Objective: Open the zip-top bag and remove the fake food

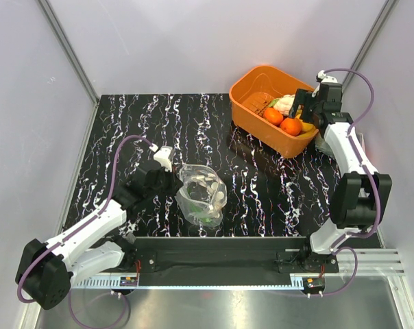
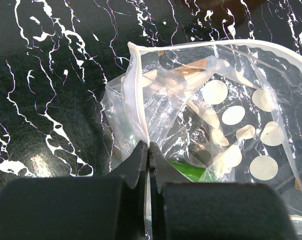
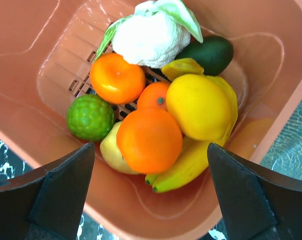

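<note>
The dotted clear zip-top bag lies on the black marbled table near the front centre, its mouth gaping. My left gripper is shut on the bag's white zip rim; the jaws pinch the plastic. A green piece shows inside the bag. My right gripper hovers open and empty over the orange bin. In the right wrist view the gripper spans fake food: an orange fruit, a yellow lemon, a banana and a dark-green avocado.
The bin also holds a white cauliflower, a bumpy green lime and two more orange fruits. It stands at the table's back right. Grey walls enclose the table on three sides.
</note>
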Motion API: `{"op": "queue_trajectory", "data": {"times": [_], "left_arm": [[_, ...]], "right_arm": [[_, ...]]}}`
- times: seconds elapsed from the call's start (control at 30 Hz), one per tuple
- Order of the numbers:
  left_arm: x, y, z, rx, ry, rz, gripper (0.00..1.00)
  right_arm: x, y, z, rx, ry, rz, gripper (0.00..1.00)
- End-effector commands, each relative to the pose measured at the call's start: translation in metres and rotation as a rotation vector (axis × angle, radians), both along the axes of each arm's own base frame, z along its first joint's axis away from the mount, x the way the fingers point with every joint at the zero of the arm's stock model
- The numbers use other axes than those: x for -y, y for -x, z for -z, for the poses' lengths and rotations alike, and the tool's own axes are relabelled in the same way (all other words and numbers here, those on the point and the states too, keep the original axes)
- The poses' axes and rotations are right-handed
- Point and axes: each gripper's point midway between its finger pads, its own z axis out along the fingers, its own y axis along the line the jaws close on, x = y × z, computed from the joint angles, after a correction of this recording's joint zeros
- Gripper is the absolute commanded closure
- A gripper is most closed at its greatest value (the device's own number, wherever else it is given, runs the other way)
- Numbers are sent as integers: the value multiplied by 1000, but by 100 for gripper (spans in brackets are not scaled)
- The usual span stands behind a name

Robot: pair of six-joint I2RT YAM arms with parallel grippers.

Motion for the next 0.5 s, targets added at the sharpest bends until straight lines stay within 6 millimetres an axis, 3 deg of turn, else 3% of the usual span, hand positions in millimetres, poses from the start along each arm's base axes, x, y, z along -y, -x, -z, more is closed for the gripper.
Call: {"op": "queue_trajectory", "data": {"times": [0.0,0.17,0.2,0.27,0.3,0.4,0.43,0.47], "left_arm": [[6,-2,-14,45,33,21,100],[7,-4,-14,45,32,23,100],[7,-3,-15,47,35,26,100],[7,-3,-15,47,35,26,100],[7,-3,-15,45,36,25,100],[7,-4,-15,46,34,23,100],[7,-3,-14,43,32,23,100],[7,-4,-15,46,33,21,100]], "right_arm": [[-7,17,-49,113,-8,-44,0],[-39,44,-69,135,-71,-125,4],[-62,51,-75,144,-69,-178,4],[-85,62,-74,127,-52,-219,9],[-110,71,-74,120,-46,-279,11],[-153,91,-71,87,-103,-365,31],[-182,103,-71,83,-122,-436,35],[-196,111,-66,67,-138,-458,43]]}}
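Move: The last green food lies low in the open zip-top bag, about 32 cm back, 39 cm to the left and 18 cm below my empty right hand, which is over the orange bin. The bin's middle is some 5 cm ahead, 5 cm left and 12 cm below that hand, and the bag's middle about 27 cm back, 39 cm left and 15 cm down. From my left hand, the green food is roughly 8 cm back, 10 cm right and 9 cm down. I draw my right hand back and up from over the food in the bin, then swing it fast to the left past the bin's near rim towards the bag, about 16 cm left, 8 cm back and 8 cm up in all. It turns some 20 degrees counter-clockwise while its wide-open fingers close by about a third on nothing. My left hand stays put, still pinching the bag's rim. ##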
